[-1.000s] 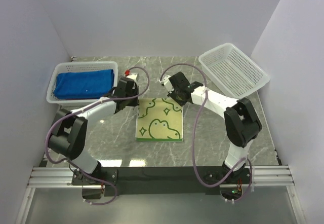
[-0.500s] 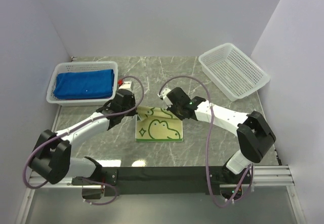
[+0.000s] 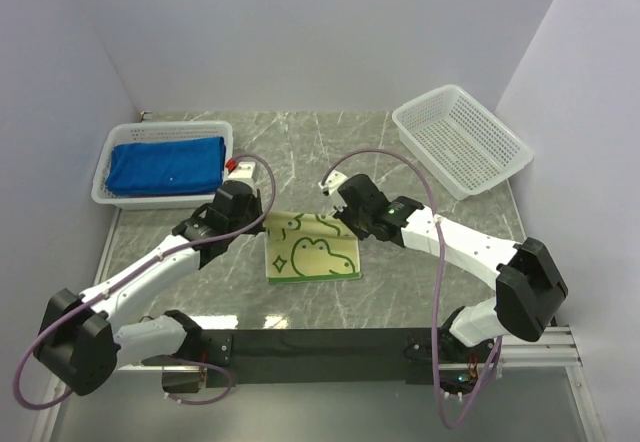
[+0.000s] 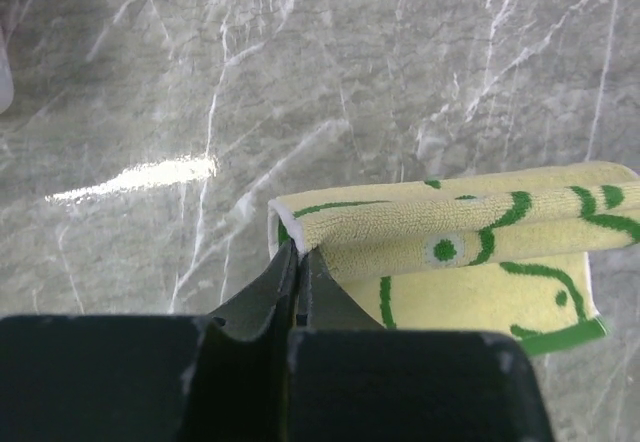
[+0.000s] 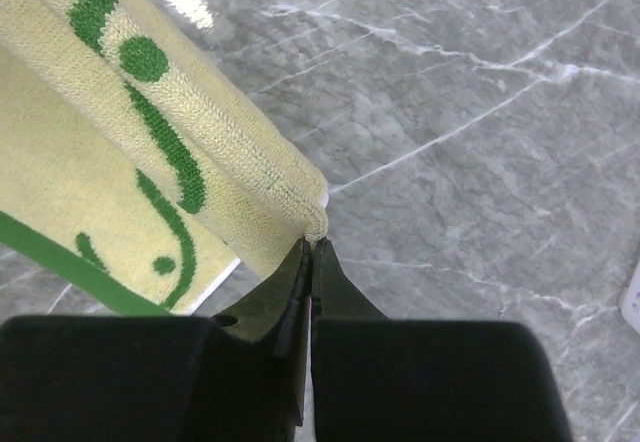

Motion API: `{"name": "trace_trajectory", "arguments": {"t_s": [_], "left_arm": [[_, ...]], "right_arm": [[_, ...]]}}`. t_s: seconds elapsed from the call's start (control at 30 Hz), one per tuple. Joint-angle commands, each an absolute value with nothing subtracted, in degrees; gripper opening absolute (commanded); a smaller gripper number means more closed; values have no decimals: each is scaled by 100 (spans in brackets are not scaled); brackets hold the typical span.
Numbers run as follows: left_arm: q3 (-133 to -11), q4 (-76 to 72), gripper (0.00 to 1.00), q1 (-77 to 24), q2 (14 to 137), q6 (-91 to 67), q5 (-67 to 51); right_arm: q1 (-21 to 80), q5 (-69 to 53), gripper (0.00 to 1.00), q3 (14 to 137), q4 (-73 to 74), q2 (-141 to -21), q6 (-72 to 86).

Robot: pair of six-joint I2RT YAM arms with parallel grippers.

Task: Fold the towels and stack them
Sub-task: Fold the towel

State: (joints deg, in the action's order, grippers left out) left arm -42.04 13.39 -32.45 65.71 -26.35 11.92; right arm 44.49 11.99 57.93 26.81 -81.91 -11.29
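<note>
The pale yellow towel (image 3: 312, 250) with green motifs lies at the table's middle, its far edge lifted and rolled toward the near side. My left gripper (image 3: 266, 224) is shut on that edge's left corner; in the left wrist view the gripper (image 4: 299, 250) pinches the yellow towel (image 4: 450, 237) at its white-edged corner. My right gripper (image 3: 347, 222) is shut on the right corner; the right wrist view shows the gripper (image 5: 312, 242) pinching the towel (image 5: 190, 152) tip. A folded royal blue towel (image 3: 165, 165) lies in the left basket (image 3: 105, 190).
A white lattice basket (image 3: 459, 139) stands at the back right, tilted, nothing in it. Grey marble table (image 3: 420, 272) surrounds the yellow towel. White walls close the back and both sides. The arms' black base rail (image 3: 320, 344) runs along the near edge.
Both grippers have drawn the yellow towel's far edge toward the near side, folding it over itself; the visible towel is shorter. Both arms have lifted their grippers higher over the table.
</note>
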Motion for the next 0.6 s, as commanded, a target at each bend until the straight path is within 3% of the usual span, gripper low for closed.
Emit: {"name": "trace_trajectory", "arguments": {"t_s": [0.0,0.57], "left_arm": [[-4105,1722,1,-3278,6188,-2768,1406],[-3059,1872,1,-3612,5476,-4156,967]], "right_arm": [[4491,1169,0,5660,3137,-8068,-1028],[4623,730,0,5239,3419,-8068,-1046]]}}
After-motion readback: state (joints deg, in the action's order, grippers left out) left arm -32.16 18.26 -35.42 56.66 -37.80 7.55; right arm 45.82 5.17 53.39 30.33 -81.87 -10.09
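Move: Each hand already pinches one far corner of the yellow towel, held up off the table. The near green hem, their goal, has its left corner about 12 cm back, 1 cm right and 9 cm below the left hand, and its right corner about 10 cm back, 1 cm right and 7 cm below the right hand. The blue towel lies some 20 cm ahead and 24 cm left of the left hand; the empty basket is roughly 28 cm ahead and 27 cm right of the right hand. Back towards the bases and down, both hands carry the lifted far edge over the flat part of the yellow towel towards its green hem, the left about 6 cm back after a slight initial rise, the right some 4 cm back and sinking steadily. Both stay shut on their corners while the fingertips tip further down. ##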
